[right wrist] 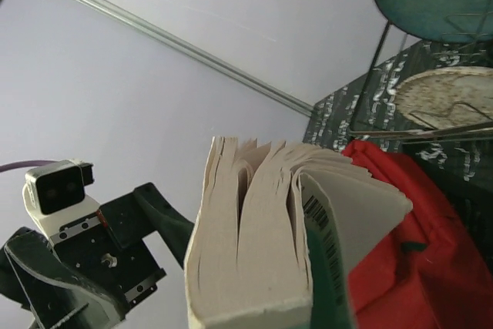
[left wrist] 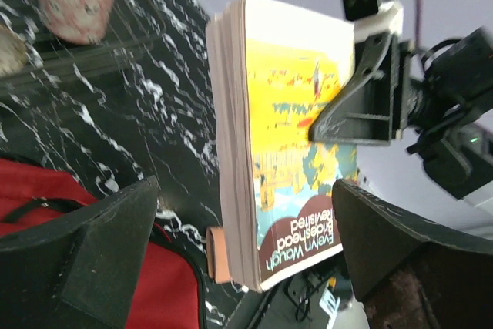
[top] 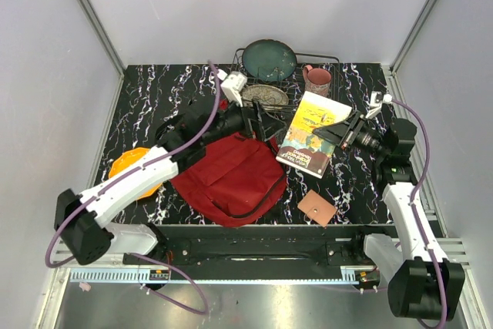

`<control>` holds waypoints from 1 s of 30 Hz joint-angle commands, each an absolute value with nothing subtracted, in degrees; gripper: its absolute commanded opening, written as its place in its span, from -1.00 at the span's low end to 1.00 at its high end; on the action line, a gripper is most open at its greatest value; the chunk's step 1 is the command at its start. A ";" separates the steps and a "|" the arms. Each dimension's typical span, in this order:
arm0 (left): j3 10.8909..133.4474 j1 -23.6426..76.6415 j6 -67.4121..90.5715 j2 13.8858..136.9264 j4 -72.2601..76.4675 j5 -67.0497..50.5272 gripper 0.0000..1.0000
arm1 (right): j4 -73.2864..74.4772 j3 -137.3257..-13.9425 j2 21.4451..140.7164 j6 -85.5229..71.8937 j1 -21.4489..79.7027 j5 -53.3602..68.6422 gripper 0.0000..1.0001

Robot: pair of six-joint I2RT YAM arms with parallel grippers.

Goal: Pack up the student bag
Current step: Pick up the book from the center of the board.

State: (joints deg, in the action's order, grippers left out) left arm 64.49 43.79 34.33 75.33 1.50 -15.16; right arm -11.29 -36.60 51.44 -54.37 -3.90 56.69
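Note:
The student bag (top: 229, 179) is a red fabric backpack lying slumped on the table in front of the arms, also in the left wrist view (left wrist: 85, 275) and the right wrist view (right wrist: 408, 260). A paperback book (top: 313, 132) with a yellow and blue cover hangs tilted above the table, right of the bag. My right gripper (top: 337, 133) is shut on its right edge; one finger (left wrist: 358, 105) lies across the cover. My left gripper (left wrist: 246, 256) stands open just left of the book's (left wrist: 285, 136) left edge, its fingers (left wrist: 100, 244) apart from it. The fanned pages (right wrist: 269, 244) hide the right jaws.
A wire dish rack (top: 286, 75) at the back holds a teal plate (top: 269, 59) and a speckled beige plate (top: 264, 95). A pink mug (top: 316, 78) stands in the rack, at its right end. An orange plate (top: 127, 169) lies left under the left arm. A brown leather square (top: 316, 207) lies at front right.

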 commanded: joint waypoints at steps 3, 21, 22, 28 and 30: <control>65.29 41.93 31.55 72.42 4.91 -11.86 0.98 | -33.66 -36.38 54.93 -66.09 -2.12 66.53 -1.00; 59.95 36.39 43.05 76.55 26.07 -30.74 0.98 | -62.03 -33.93 67.48 -78.74 13.45 65.83 -1.00; 59.85 36.30 43.33 76.73 26.89 -31.81 0.98 | -65.36 -33.75 68.11 -79.79 13.53 65.83 -1.00; 60.12 36.21 44.30 77.61 28.65 -38.93 0.98 | -69.34 -34.10 71.72 -81.39 13.45 66.53 -1.00; 60.03 36.12 44.73 77.70 29.09 -40.95 0.94 | -69.78 -34.28 72.85 -81.30 13.36 66.45 -1.00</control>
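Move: The book is in the right gripper, its middle about 2 cm left of that hand and 1 cm back. The open left gripper, where it is to go, is some 13 cm to the right hand's left, roughly level in depth and height. From the left hand the book's middle is about 11 cm right and 1 cm back. The mug is some 18 cm ahead of the right hand, 2 cm right and 20 cm below. Keep the right gripper shut on the book and carry it about 8 cm left and some 4 cm back to the left gripper, turning the hand roughly 30 degrees counter-clockwise. Hold the left fingers wide open: rise slightly, edge about 3 cm forward and come back, rolling and turning clockwise some 15 degrees to meet the book's near edge. ##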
